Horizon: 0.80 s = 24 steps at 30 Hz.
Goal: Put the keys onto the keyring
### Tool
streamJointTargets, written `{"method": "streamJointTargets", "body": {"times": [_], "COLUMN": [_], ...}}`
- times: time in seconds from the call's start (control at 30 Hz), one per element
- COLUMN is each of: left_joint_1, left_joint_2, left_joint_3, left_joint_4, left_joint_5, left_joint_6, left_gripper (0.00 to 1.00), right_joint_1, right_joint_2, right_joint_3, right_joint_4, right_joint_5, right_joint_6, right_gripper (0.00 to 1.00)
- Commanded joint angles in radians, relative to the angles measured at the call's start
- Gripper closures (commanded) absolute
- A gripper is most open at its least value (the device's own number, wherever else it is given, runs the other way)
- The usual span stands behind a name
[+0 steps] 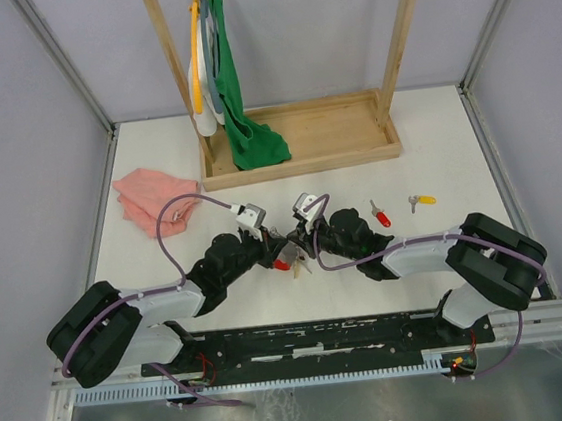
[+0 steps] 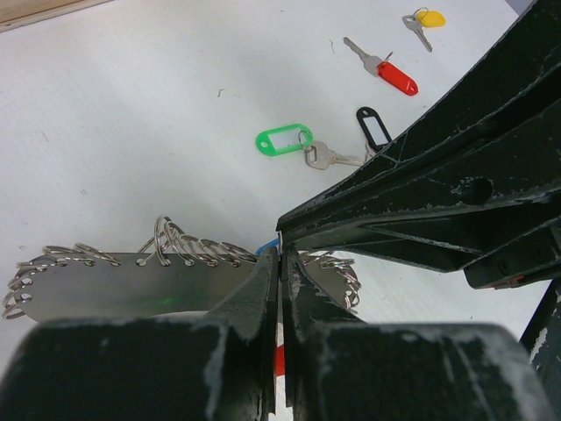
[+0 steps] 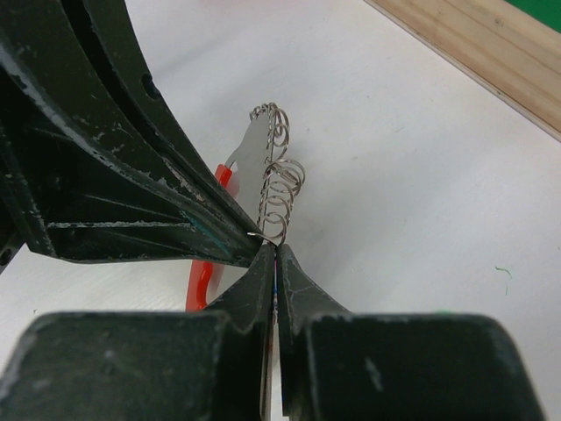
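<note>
The keyring (image 2: 114,281) is a flat grey metal strip edged with several small wire rings, with a red part (image 1: 283,265) beneath. In the right wrist view the keyring (image 3: 260,153) stands edge-on and runs into my right gripper (image 3: 274,250), which is shut on it. My left gripper (image 2: 279,263) is shut, its tips at the strip's ringed edge; a blue speck shows there, and I cannot tell what is pinched. Both grippers (image 1: 267,242) (image 1: 302,236) meet at mid-table. Loose keys lie beyond: green tag (image 2: 285,140), black tag (image 2: 374,127), red tag (image 1: 380,216), yellow tag (image 1: 425,198).
A pink cloth (image 1: 154,199) lies at the left. A wooden rack base (image 1: 300,153) stands at the back with a green cloth (image 1: 248,138) hanging into it. Each wrist view is half filled by the other arm's black fingers.
</note>
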Motion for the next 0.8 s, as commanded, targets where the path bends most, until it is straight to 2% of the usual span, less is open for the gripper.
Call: {"method": "streamJointTargets", "body": {"times": [0.0,0.13,0.33,0.43,0.67,0.77], "left_joint_1": [-0.003,-0.003,-0.002,-0.003,-0.001,0.000], "left_joint_2": [-0.013,-0.024,-0.026,-0.029,0.025,0.062], "left_joint_3": [0.010,-0.018,-0.070,-0.093,-0.200,-0.213], "left_joint_4": [0.025,0.089,0.235,0.293,0.576,0.638], "left_joint_5": [0.039,0.079,0.113,0.163,0.300,0.352], "left_joint_6": [0.123,0.226,0.380,0.483,0.630,0.648], "left_gripper": [0.97,0.97,0.97,0.97,0.97,0.97], "right_joint_1": [0.010,0.010,0.009,0.008,-0.001,-0.025], "right_joint_2": [-0.110,-0.201,-0.336,-0.395,-0.449,-0.406], "right_joint_3": [0.040,0.053,0.101,0.139,0.269,0.341], "right_joint_4": [-0.013,-0.134,-0.397,-0.551,-0.899,-1.063], "right_joint_5": [0.002,0.018,0.126,0.197,0.372,0.396], "right_joint_6": [0.025,0.035,0.081,0.120,0.229,0.243], "right_gripper": [0.88,0.68,0.51,0.37,0.03,0.00]}}
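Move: The keyring plate, upright with its rings uppermost, hangs right at both hands. Its middle is about 1 cm back, 1 cm to the left and 3 cm below the left fingertips, and about 1 cm back, 2 cm left and 3 cm below the right ones. From the right hand, the green-tag key lies on the table some 10 cm to the right, 4 cm ahead and 10 cm down. The black-tag key is about 5 cm to the right of it and 1 cm nearer; the red-tag key is about 12 cm to the right of it and 2 cm farther out. The keyring plate is left to the left hand: the right fingers open wide, come free of its upper ring edge and go up about 9 cm, then also some 7 cm right, swinging clockwise over towards the green-tag key. The left fingers stay shut on the ring edge, drawing back about 3 cm while the hand tips up some 30 degrees and turns clockwise. ##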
